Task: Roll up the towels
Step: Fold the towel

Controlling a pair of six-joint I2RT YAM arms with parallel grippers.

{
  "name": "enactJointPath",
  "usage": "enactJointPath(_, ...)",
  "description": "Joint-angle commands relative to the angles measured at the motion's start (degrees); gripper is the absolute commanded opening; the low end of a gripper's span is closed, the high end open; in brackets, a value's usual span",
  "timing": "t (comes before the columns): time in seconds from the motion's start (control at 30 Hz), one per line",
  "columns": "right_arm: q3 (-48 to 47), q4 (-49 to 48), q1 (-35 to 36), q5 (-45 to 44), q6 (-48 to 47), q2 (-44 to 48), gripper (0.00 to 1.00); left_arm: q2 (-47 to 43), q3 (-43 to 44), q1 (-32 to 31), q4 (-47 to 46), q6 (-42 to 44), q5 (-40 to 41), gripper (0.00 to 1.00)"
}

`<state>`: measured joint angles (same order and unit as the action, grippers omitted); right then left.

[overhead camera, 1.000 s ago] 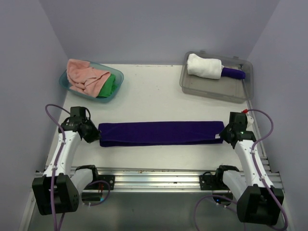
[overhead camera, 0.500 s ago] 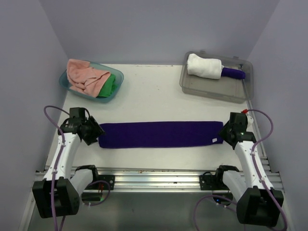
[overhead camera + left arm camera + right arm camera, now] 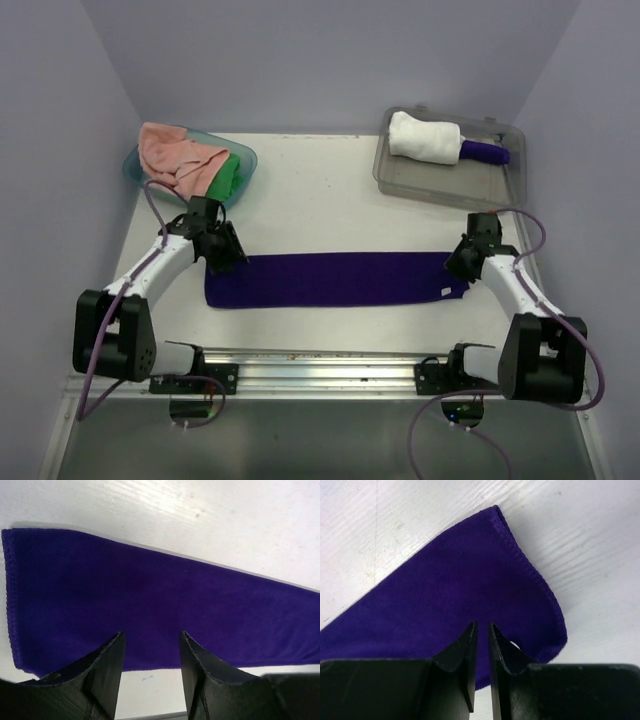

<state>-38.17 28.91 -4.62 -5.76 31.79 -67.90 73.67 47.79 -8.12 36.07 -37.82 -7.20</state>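
A dark purple towel (image 3: 330, 279), folded into a long strip, lies flat across the table's middle. My left gripper (image 3: 229, 256) hovers over the far edge of its left end, open and empty; the wrist view shows the towel (image 3: 150, 595) beyond my gripper (image 3: 150, 639). My right gripper (image 3: 461, 263) hangs over the right end (image 3: 470, 590); in the wrist view this gripper (image 3: 482, 626) has its jaws a narrow slit apart with nothing between them. A salmon pink towel (image 3: 175, 160) and a green towel (image 3: 229, 178) sit in a tub. A rolled white towel (image 3: 424, 138) lies in a tray.
The teal tub (image 3: 249, 159) stands at the far left. The clear grey tray (image 3: 440, 182) stands at the far right and also holds a small dark purple roll (image 3: 486, 152). Lilac walls close in three sides. A metal rail (image 3: 320, 360) runs along the near edge.
Both grippers let go of the purple towel's ends and the strip dropped flat. The left gripper swung right over the far edge. The right gripper shifted slightly farther and opened its jaws a little.
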Motion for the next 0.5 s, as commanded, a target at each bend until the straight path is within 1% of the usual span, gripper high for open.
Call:
enactJointPath(0.0,-3.7,-4.3,0.1,1.3,-1.7,-4.9,0.17,6.0,2.4,-0.1,-4.0,1.5,1.8,0.5)
enactJointPath(0.03,-4.4,-5.0,0.1,0.9,-1.9,-8.4,0.17,8.9,2.8,-0.1,-3.9,1.6,1.8,0.5)
enactJointPath(0.17,-5.1,-5.1,0.2,1.4,-0.9,-15.1,0.15,14.2,4.2,0.2,-4.3,1.1,1.7,0.5)
enactJointPath(0.27,-2.4,-6.7,0.8,3.3,0.6,-15.7,0.18,16.3,3.2,2.0,-4.4,1.2,0.6,0.5)
enactJointPath(0.37,-0.2,-7.5,3.6,3.7,2.3,-15.9,0.2,17.1,0.0,6.3,-5.2,1.5,-0.9,0.5)
enactJointPath(0.4,0.1,-7.1,6.4,3.3,2.8,-15.9,0.2,17.1,-0.8,7.5,-5.4,1.7,-1.0,0.5)
enactJointPath(0.47,-0.5,-5.8,9.3,2.1,4.4,-15.5,0.2,16.6,-3.0,10.5,-5.4,2.0,-1.0,0.5)
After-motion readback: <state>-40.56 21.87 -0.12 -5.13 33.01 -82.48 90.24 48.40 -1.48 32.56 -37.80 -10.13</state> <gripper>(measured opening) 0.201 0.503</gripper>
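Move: The folded purple towel lies crosswise under both my hands, its left end about 7 cm left and 2 cm back of my left hand and some 7 cm below. Its right end is roughly 3 cm right of my right hand, 1 cm ahead and 5 cm below. The teal basket stands about 26 cm ahead and 11 cm left of my left hand; the grey tray sits about 31 cm straight ahead of my right. I bring both hands down onto the towel near its ends, the left by about 6.5 cm as its fingers tip steeper, the right by 4 cm while reaching a little forward. With the fingertips on the cloth, I slide both hands left together about 2 cm, dragging it. The left fingers stay half open, the right nearly shut. ##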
